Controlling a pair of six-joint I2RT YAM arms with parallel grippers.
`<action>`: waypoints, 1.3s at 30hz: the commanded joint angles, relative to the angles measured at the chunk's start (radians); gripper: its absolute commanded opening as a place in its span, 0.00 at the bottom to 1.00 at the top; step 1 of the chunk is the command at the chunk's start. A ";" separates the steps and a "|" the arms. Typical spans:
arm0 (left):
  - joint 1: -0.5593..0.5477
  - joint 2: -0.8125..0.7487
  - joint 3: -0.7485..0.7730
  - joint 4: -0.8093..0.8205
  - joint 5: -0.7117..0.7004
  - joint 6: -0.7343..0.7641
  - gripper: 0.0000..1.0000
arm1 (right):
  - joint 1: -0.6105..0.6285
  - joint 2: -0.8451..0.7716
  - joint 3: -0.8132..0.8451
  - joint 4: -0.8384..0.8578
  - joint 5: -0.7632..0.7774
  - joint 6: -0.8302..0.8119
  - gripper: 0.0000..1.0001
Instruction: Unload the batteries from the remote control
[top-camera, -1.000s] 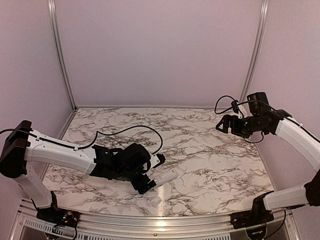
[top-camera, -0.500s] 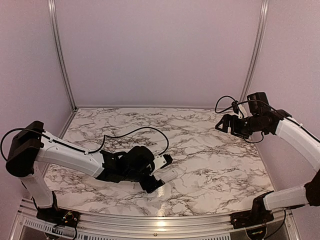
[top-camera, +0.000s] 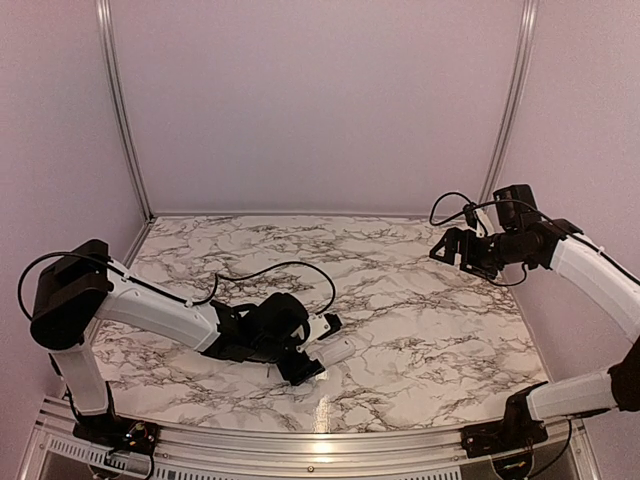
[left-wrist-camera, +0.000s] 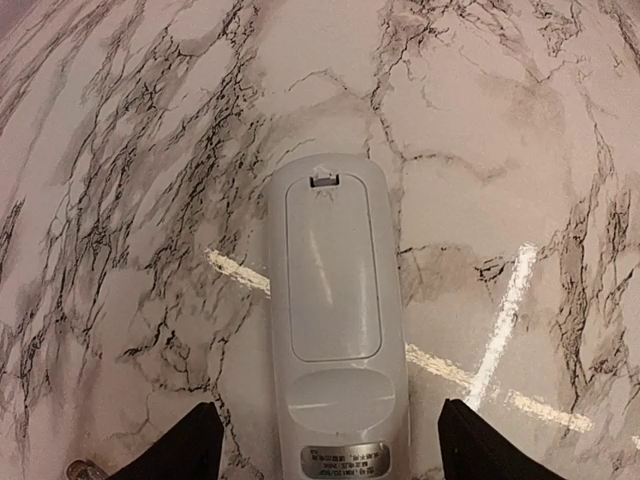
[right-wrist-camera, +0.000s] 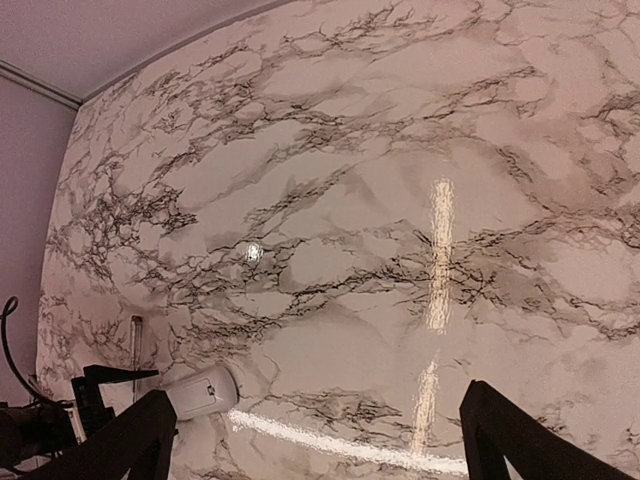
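Observation:
The remote control lies flat on the marble table, a slim white bar with its back face up and the battery cover closed. The batteries are hidden. My left gripper straddles the remote's near end, open, with a strip of table showing between each dark fingertip and the remote's sides. From above, the left gripper sits low near the table's front, and the remote sticks out to its right. My right gripper hangs open and empty high at the right. In its view the remote lies at the lower left.
A thin pale stick lies on the table beyond the remote, near the left arm. A black cable loops over the table behind the left wrist. Aluminium rails and pale walls bound the marble table.
The left arm has slid right along the table, bringing its jaws over the remote's near end, and they have narrowed a little. The remote and the right arm have not moved.

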 joint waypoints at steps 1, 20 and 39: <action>0.011 0.031 0.003 0.008 0.019 0.019 0.77 | 0.011 0.020 0.011 0.000 -0.010 0.016 0.98; 0.012 0.027 -0.061 0.026 -0.076 0.131 0.68 | 0.011 0.013 0.000 0.003 -0.002 0.029 0.98; 0.012 -0.022 -0.039 0.008 -0.079 0.193 0.43 | 0.012 0.019 -0.007 -0.004 -0.017 0.029 0.99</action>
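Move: The remote control lies back-up on the table, its labelled near end already between the left hand's open fingers. Its middle is about 2 cm ahead of that hand, 3 cm to the right and 2 cm below. The screwdriver's middle is about 9 cm to the left and 2 cm farther out than the hand, some 3 cm below it. From the idle right hand, the remote is roughly 24 cm to the left, 9 cm back and 20 cm below. Downward and a little to its left, the left hand eases about 2 cm over the labelled end of the remote control, then stays there while the wrist turns clockwise and tips the fingers slightly outward, by less than 10 degrees in all. The fingers, spread wide at first, close to about half open and pinch the remote by its long sides beside the label. ##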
